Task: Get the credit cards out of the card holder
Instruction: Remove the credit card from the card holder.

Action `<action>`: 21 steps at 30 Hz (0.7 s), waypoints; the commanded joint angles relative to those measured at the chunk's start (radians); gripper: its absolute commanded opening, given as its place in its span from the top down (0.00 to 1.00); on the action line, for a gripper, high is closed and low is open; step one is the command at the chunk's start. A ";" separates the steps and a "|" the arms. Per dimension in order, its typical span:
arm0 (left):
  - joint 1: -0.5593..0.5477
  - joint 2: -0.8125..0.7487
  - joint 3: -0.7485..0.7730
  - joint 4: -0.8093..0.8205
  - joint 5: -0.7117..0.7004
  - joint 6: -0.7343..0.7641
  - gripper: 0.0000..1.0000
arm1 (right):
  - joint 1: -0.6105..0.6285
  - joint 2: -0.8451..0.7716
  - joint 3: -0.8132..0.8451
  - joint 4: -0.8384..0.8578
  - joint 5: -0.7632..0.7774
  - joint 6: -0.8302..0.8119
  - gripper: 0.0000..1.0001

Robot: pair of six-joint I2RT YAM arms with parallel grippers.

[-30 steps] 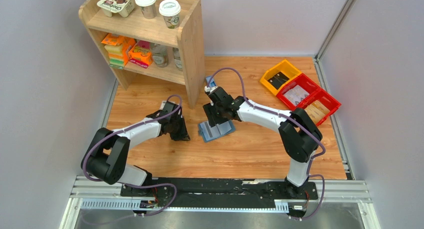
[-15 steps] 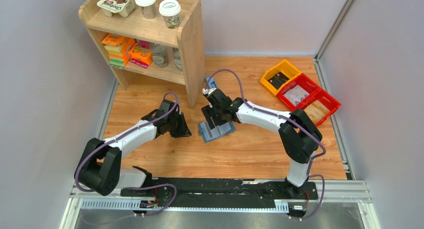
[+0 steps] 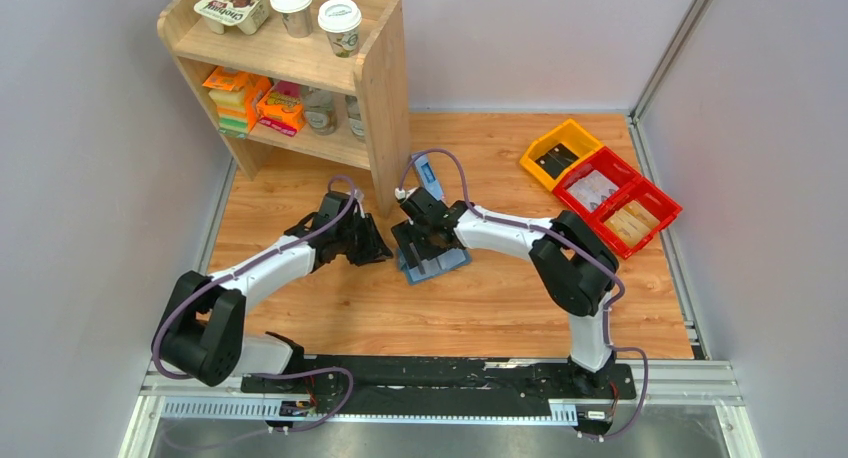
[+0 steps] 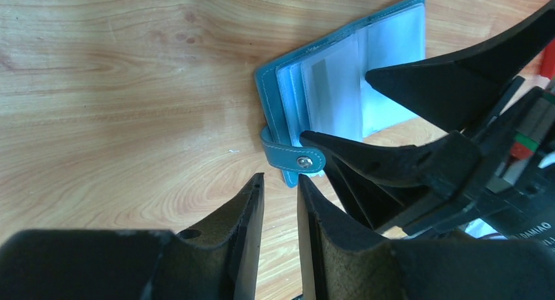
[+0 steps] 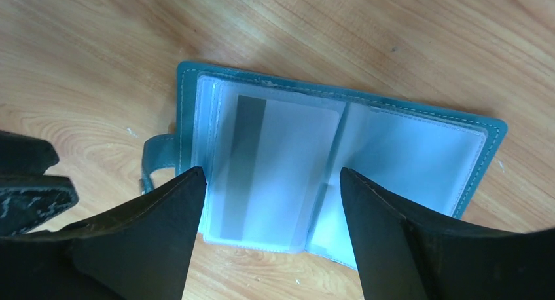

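The teal card holder (image 3: 436, 263) lies open flat on the wooden table, its clear sleeves facing up (image 5: 393, 149). A credit card (image 5: 275, 159) with a dark stripe shows through the left sleeve. My right gripper (image 5: 271, 175) hovers open over that page, with one finger at the page's outer edge and the other at the spine. The closure tab (image 4: 294, 157) sticks out on the holder's left side. My left gripper (image 4: 280, 180) sits just short of the tab. Its jaws are open by a narrow gap with nothing between them.
A wooden shelf unit (image 3: 380, 78) stands just behind both grippers, with cups and packs on it. A narrow blue-and-white box (image 3: 426, 170) lies beside its foot. A yellow bin (image 3: 560, 150) and red bins (image 3: 615, 196) stand at the right rear.
My left gripper has slid right up to the holder's tab and its jaws have parted a little. The right gripper has come down lower over the holder and opened wider.
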 commanded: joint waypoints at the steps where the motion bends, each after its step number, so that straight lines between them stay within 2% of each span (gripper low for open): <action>1: 0.002 0.009 0.035 0.035 0.019 -0.014 0.66 | 0.006 0.028 0.048 0.016 0.003 0.019 0.19; 5: 0.002 0.015 0.039 0.034 0.024 -0.015 0.65 | 0.003 0.055 0.056 -0.004 0.014 0.017 0.22; 8: 0.001 0.020 0.049 0.034 0.036 -0.014 0.64 | -0.010 0.044 0.033 0.013 -0.038 0.023 0.30; 14: -0.007 0.029 0.067 0.046 0.048 -0.008 0.65 | -0.073 -0.007 -0.061 0.128 -0.247 0.051 0.51; 17: -0.017 0.047 0.090 0.060 0.059 0.000 0.66 | -0.115 -0.016 -0.099 0.183 -0.353 0.069 0.53; 21: -0.039 0.098 0.134 0.068 0.058 0.012 0.70 | -0.149 -0.022 -0.127 0.222 -0.417 0.092 0.56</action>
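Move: The card holder lies open, with the clear sleeve on its left page directly below the right gripper's spread fingers, about 1 cm down. From that hand, the right page's centre is about 6 cm right and 2 cm ahead; the blue box is some 19 cm ahead and 2 cm right. The sleeve is about 5 cm right of the left gripper, level fore-and-aft, 6 cm lower; the holder's strap is 2 cm right, 1 cm nearer and 5 cm down. Press the right gripper down about half a centimetre onto the left page, then draw its fingers from wide to roughly half open so they gather the clear sleeve between them, rolling the wrist some 15 degrees, left side up. Hold the left gripper at first, then ease it about 2 cm right towards the holder, rising and reaching 1 cm, fingers still about a third open. ##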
